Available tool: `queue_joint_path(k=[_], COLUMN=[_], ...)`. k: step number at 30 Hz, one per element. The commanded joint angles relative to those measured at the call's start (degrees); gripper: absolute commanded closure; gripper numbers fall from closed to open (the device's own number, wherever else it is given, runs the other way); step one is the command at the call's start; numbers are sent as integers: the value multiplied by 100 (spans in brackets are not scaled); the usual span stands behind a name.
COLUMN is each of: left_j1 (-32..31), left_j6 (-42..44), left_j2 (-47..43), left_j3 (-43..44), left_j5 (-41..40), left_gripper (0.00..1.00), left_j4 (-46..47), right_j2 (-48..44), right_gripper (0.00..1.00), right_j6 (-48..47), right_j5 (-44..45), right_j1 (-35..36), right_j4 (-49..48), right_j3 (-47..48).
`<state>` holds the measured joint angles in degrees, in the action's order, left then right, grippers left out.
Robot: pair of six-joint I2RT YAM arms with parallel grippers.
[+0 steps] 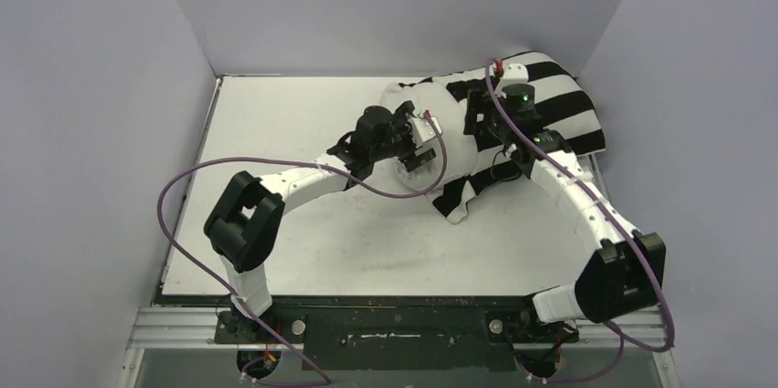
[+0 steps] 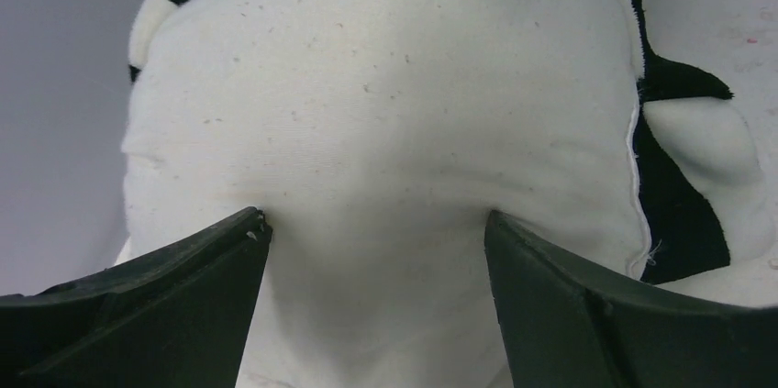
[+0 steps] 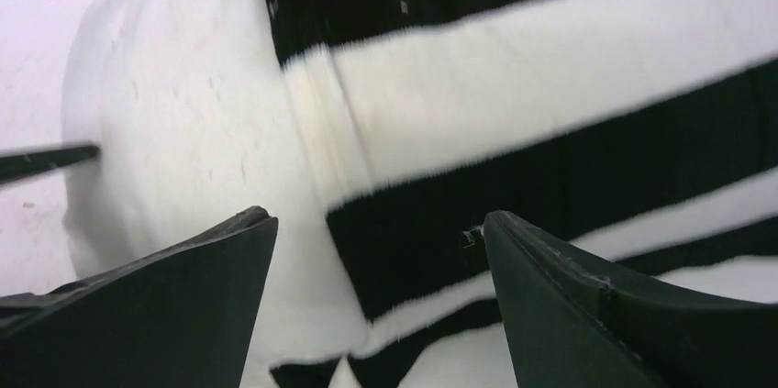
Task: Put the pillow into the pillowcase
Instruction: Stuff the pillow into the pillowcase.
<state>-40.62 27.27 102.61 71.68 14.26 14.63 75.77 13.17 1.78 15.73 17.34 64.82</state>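
The off-white pillow [image 1: 410,94] lies at the back right of the table, most of it inside the black-and-white striped pillowcase [image 1: 560,99]. Its bare end sticks out to the left. My left gripper [image 1: 418,151] is open at that bare end. In the left wrist view its fingertips [image 2: 257,223] dent the pillow [image 2: 385,85] without clasping it, and the pillowcase [image 2: 679,214] edges it on the right. My right gripper [image 1: 479,118] hovers open over the pillowcase's hem. The right wrist view shows stripes [image 3: 550,104] between its fingers [image 3: 376,223], with bare pillow [image 3: 174,131] to the left.
The white table [image 1: 294,131] is boxed in by grey walls [image 1: 92,131] at the left, back and right. The pillowcase's far end touches the back right corner. Purple cables [image 1: 174,195] loop from both arms. A dark finger [image 3: 46,159] shows at the right wrist view's left edge.
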Motion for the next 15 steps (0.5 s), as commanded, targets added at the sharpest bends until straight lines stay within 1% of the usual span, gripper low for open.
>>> queue_joint_path(k=[1,2,3,4,5,7,10,15], left_j1=[188,249,290,325,361,387,397,397], left_j6=[-362,-632,-885,-1128,-1309,-1593,-1800,-2245], left_j2=[379,455,502,546,594,699,871,1222], left_j3=[307,236,136,15,-78,-160,-87,71], left_j5=[719,818,843,831,847,893,1039,1213], left_gripper=[22,29,38,42,43,38,39,47], left_j4=[678,1017,1374,1743,2020,2396,2556,2893], right_j2=[904,1077,1228,1386,1547,1907,2279,2689], right_gripper=[19,23,28,33,38,41,39,38], right_j6=[-1046,-1142,-1216,-1269,-1460,-1672,-1858,-2025], right_j5=[-27,-37,8,76,165,357,128,304], right_j1=[6,25,51,87,131,215,265,475], right_j4=[-161,-138,-160,-158,-111,118,263,317], right_j3=[1043,1179,1278,1372,1487,1818,2056,2438])
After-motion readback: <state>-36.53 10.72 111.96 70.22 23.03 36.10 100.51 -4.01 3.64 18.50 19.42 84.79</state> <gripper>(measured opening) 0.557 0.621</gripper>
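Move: Forward and left of the right hand, about 8 cm ahead, 4 cm to its left and 6 cm below, is the hem of the pillowcase mouth where a white stripe meets it. The pillow's exposed end lies roughly 10 cm left of that hand and 3 cm ahead. From the left hand the same exposed end is close, about 2 cm ahead, 3 cm right and 5 cm below, with the hem some 7 cm ahead and 9 cm right. Swinging forward about 9 cm and a little left, the right hand dips some 4 cm to the pillowcase hem, rolling its left side down by about 15 degrees, its fingers partly closing to straddle the edge on the cloth. The left hand eases forward and slightly right and down, its fingertips drawing together against the pillow's exposed end while its fingers tilt nearer level. ##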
